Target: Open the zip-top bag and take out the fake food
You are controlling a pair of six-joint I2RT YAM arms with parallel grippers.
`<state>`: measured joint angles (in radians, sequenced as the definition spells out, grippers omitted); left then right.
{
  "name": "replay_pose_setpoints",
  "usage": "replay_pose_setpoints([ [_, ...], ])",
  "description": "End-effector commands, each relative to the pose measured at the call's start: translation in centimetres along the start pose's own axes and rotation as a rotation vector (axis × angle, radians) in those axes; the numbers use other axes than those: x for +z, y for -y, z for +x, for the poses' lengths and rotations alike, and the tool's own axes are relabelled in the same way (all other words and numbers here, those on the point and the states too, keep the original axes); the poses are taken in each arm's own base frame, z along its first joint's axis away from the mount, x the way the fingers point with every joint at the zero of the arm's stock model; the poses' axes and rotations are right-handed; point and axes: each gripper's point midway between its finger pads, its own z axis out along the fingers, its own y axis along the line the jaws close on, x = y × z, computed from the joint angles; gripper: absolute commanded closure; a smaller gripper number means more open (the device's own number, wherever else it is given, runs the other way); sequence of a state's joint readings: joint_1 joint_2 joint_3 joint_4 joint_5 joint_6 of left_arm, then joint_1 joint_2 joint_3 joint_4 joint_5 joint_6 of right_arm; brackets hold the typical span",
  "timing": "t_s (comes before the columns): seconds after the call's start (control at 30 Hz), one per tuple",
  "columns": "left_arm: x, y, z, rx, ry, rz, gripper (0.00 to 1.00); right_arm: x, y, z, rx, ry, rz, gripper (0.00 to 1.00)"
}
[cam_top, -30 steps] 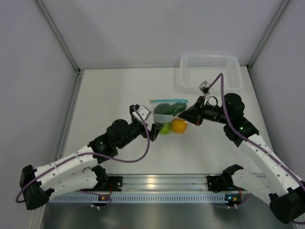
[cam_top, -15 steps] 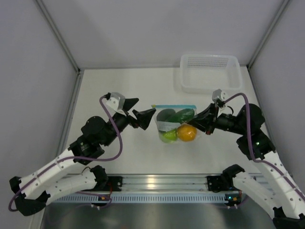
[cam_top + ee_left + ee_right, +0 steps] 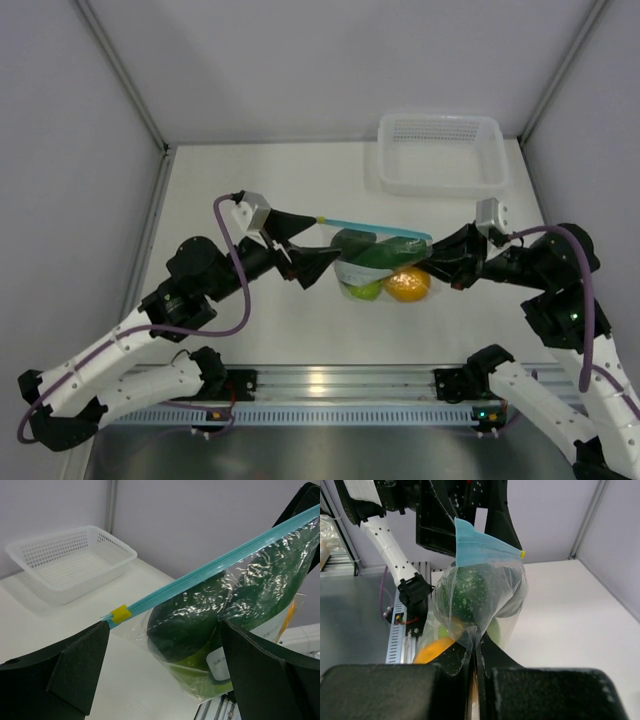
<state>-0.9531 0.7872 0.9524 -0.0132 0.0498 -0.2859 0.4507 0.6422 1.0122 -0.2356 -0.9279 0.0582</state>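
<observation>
The zip-top bag (image 3: pixel 385 262) hangs above the table, its light blue zip strip (image 3: pixel 372 226) shut along the top. My right gripper (image 3: pixel 441 262) is shut on the plastic at the bag's right edge (image 3: pixel 476 647). Inside lie the fake food pieces: an orange fruit (image 3: pixel 407 284), a lime-green ball (image 3: pixel 366 291) and dark green pieces (image 3: pixel 375 250). My left gripper (image 3: pixel 323 245) stands open, with the bag's left end (image 3: pixel 240 605) between its fingers (image 3: pixel 75 665). A yellow tab (image 3: pixel 119 613) marks the strip's left end, close to one fingertip.
A white mesh basket (image 3: pixel 438 150) stands at the back right of the table, also seen in the left wrist view (image 3: pixel 70 565). Grey walls close in the back and sides. The metal rail (image 3: pixel 340 385) runs along the near edge.
The right gripper has carried the bag to the right and toward the near edge, lifting it. The left gripper drew back, then came in open around the bag's left end.
</observation>
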Motion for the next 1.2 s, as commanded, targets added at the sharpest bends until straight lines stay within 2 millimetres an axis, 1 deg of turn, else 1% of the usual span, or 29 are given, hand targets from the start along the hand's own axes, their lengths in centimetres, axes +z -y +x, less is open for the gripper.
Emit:
replay_pose_setpoints([
  [0.0,-0.8,1.4,-3.2,0.032,0.069,0.068,0.02,-0.6,-1.6,-3.2,-0.157,0.046,-0.047,1.0],
  [0.03,-1.0,2.0,-2.8,0.039,0.053,0.116,0.02,-0.8,-1.8,-3.6,-0.166,0.053,-0.048,1.0],
  [0.07,-1.0,2.1,-2.3,0.041,0.042,0.132,0.02,-0.9,-1.9,-3.9,-0.173,0.058,-0.048,1.0],
  [0.13,-1.0,2.4,-2.6,0.048,0.062,0.174,0.02,-1.1,-2.4,-4.5,-0.183,0.063,-0.053,1.0],
  [0.17,-1.3,3.3,-2.3,0.054,0.052,0.24,0.02,-1.3,-2.6,-4.8,-0.196,0.065,-0.054,1.0],
  [0.2,-1.3,3.8,-2.5,0.052,0.069,0.28,0.02,-1.4,-2.8,-5.1,-0.202,0.068,-0.059,1.0],
  [0.23,-1.4,3.7,-2.6,0.053,0.077,0.295,0.02,-1.6,-3.3,-5.6,-0.21,0.073,-0.068,1.0],
  [0.27,-1.7,4.8,-2.2,0.058,0.058,0.378,0.02,-1.7,-3.6,-5.8,-0.215,0.075,-0.079,1.0],
  [0.3,-1.7,5.0,-2.1,0.037,0.056,0.406,0.02,-1.8,-3.9,-6.0,-0.219,0.077,-0.086,1.0],
  [0.33,-1.7,4.9,-2.9,0.049,0.091,0.424,0.02,-2.0,-4.2,-6.3,-0.227,0.082,-0.095,1.0],
  [0.37,-1.7,5.6,-2.6,0.023,0.069,0.486,0.02,-2.2,-4.6,-6.6,-0.233,0.089,-0.099,1.0],
  [0.4,-1.6,5.3,-2.7,0.019,0.072,0.497,0.02,-2.3,-4.9,-6.8,-0.238,0.094,-0.113,1.0],
  [0.43,-1.7,5.7,-3.3,0.029,0.103,0.532,0.02,-2.3,-5.0,-6.8,-0.238,0.097,-0.116,1.0],
  [0.47,-1.7,5.8,-3.2,-0.002,0.096,0.552,0.02,-2.4,-5.3,-7.1,-0.246,0.107,-0.12,1.0],
  [0.57,-1.5,5.9,-3.3,-0.005,0.117,0.593,0.02,-2.6,-5.7,-7.5,-0.252,0.118,-0.125,1.0],
  [0.63,-1.8,6.3,-3.2,-0.003,0.122,0.628,0.03,-2.6,-5.9,-7.7,-0.254,0.12,-0.134,1.0],
  [0.67,-2.1,6.8,-3.6,-0.002,0.141,0.657,0.03,-2.7,-5.9,-7.7,-0.254,0.121,-0.136,1.0],
  [0.73,-2.4,7.3,-3.4,-0.006,0.131,0.702,0.09,-2.7,-6.0,-7.7,-0.259,0.125,-0.138,1.0],
  [0.77,-2.7,7.7,-3.8,-0.008,0.144,0.728,0.11,-2.7,-6.0,-7.8,-0.263,0.13,-0.136,1.0],
  [0.87,-3.0,8.1,-3.8,-0.012,0.142,0.761,0.34,-2.7,-6.1,-8.0,-0.285,0.144,-0.144,1.0],
  [0.9,-2.9,8.1,-3.7,-0.014,0.143,0.758,0.52,-2.7,-6.1,-8.0,-0.287,0.145,-0.143,1.0],
  [0.93,-2.9,8.0,-3.7,-0.015,0.148,0.753,0.58,-2.6,-6.1,-7.9,-0.29,0.147,-0.144,1.0],
  [0.97,-2.9,8.0,-3.8,-0.015,0.154,0.748,0.63,-2.6,-6.1,-7.8,-0.259,0.144,-0.143,1.0],
  [1.03,-2.9,7.9,-3.6,-0.021,0.15,0.746,0.64,-2.6,-6.0,-7.9,-0.261,0.146,-0.14,1.0],
  [1.07,-2.9,7.9,-3.5,-0.021,0.151,0.746,0.67,-2.5,-5.9,-7.9,-0.26,0.145,-0.14,1.0],
  [1.1,-3.0,7.9,-3.5,-0.021,0.152,0.747,0.77,-2.5,-5.8,-7.9,-0.261,0.146,-0.136,1.0],
  [1.17,-2.9,7.7,-3.3,-0.026,0.153,0.736,0.78,-2.5,-5.7,-8.0,-0.26,0.148,-0.124,1.0],
])
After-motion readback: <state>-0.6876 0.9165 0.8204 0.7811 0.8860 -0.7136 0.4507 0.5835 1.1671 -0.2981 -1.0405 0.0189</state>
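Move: The yellow slider on the left end of the blue zip strip sits about 3 cm ahead of the left hand's open fingers, neither left nor right and about level with them. Inside the bag, from that hand, the dark green food hangs some 9 cm right, 1 cm back and 4 cm below; the orange some 13 cm right, 4 cm back and 8 cm below. From the right hand, already pinching the bag's right side, the slider is about 15 cm left, 5 cm ahead and 2 cm higher. The left hand draws back about 7 cm and rises about 4 cm while its fingers swing some 35 degrees clockwise to point more squarely to the right along the zip, then close late in the move from wide open to pinch the yellow slider and the strip's end. Meanwhile the right hand keeps its shut grip on the side of the bag and carries it back and up, some 5 cm each way, easing slightly to the right. ##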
